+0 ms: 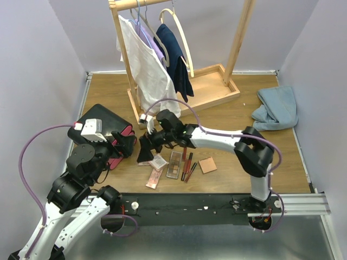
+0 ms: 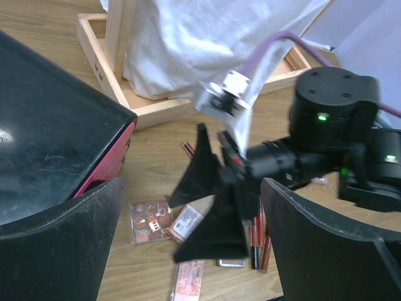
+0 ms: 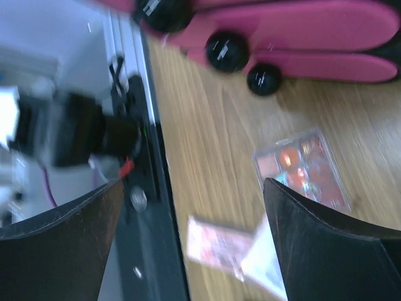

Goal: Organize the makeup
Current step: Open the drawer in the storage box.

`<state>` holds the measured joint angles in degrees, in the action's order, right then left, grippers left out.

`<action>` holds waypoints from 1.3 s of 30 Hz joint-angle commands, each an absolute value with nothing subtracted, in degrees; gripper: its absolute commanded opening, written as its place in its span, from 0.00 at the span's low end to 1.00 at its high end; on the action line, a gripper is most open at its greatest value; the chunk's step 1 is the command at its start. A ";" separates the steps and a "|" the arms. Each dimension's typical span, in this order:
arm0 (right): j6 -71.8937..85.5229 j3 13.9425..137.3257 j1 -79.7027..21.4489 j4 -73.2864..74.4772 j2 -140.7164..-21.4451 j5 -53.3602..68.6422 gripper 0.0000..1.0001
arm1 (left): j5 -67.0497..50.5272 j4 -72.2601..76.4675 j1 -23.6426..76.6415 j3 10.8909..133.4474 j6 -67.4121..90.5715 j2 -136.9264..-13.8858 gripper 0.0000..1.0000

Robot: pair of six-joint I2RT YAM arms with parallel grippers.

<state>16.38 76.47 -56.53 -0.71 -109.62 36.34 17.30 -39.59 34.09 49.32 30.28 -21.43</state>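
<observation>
The makeup lies in a loose cluster on the wooden table: a square clear palette (image 2: pixel 149 221), a flat pink palette (image 1: pixel 154 179), a long eyeshadow palette (image 1: pixel 175 164), slim red tubes (image 1: pixel 187 165) and a square peach compact (image 1: pixel 207 165). My right gripper (image 1: pixel 145 151) hangs open just above the cluster's left end. In its wrist view the right gripper (image 3: pixel 191 188) has the pink palette (image 3: pixel 219 244) and the square palette (image 3: pixel 301 166) below it. My left gripper (image 1: pixel 126 143) is open, beside the black case, facing the right one. Nothing sits between the fingers of the left gripper (image 2: pixel 191 188).
A black case with pink drawers (image 1: pixel 105 135) stands at the left, its knobs (image 3: pixel 227 51) close to the right gripper. A wooden clothes rack (image 1: pixel 179 81) with hanging garments stands at the back. A blue cloth (image 1: pixel 276 108) lies far right.
</observation>
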 commanded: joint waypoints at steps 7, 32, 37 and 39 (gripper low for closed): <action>46.48 87.09 -56.87 -13.44 -124.01 39.01 0.79 | 20.57 -43.06 33.75 49.66 34.19 -17.75 0.99; 69.43 93.95 -56.78 -21.36 -134.03 39.56 0.50 | 20.04 -44.39 33.84 48.43 36.47 -14.15 0.99; 70.05 95.71 -56.43 -20.04 -135.79 38.23 0.49 | 19.69 -43.95 33.84 47.90 36.91 -14.06 0.99; 70.75 96.41 -56.16 -20.47 -136.40 38.32 0.50 | 19.60 -43.86 33.84 47.81 37.09 -14.15 0.99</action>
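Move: Some 10 cm to the right hand's left, about 3 cm ahead and a couple of centimetres lower, is the middle drawer knob of the storage box. The box's own middle lies about 16 cm left of this hand and 8 cm ahead. A blush palette is almost straight below, roughly 10 cm down, with the white compact about 4 cm back and 5 cm right at that depth. For the left hand, the knob is about 5 cm left, 2 cm ahead and 18 cm below. Reaching left to the drawer front, the right hand travels about 9 cm and slightly forward and down, slowing as it nears, and slips in under the left gripper. Meanwhile its wrist rolls some 45 degrees about the line of its fingers, which narrow from wide open to about half and take the middle knob between their tips. The left hand, still open, eases back and left a couple of centimetres. ##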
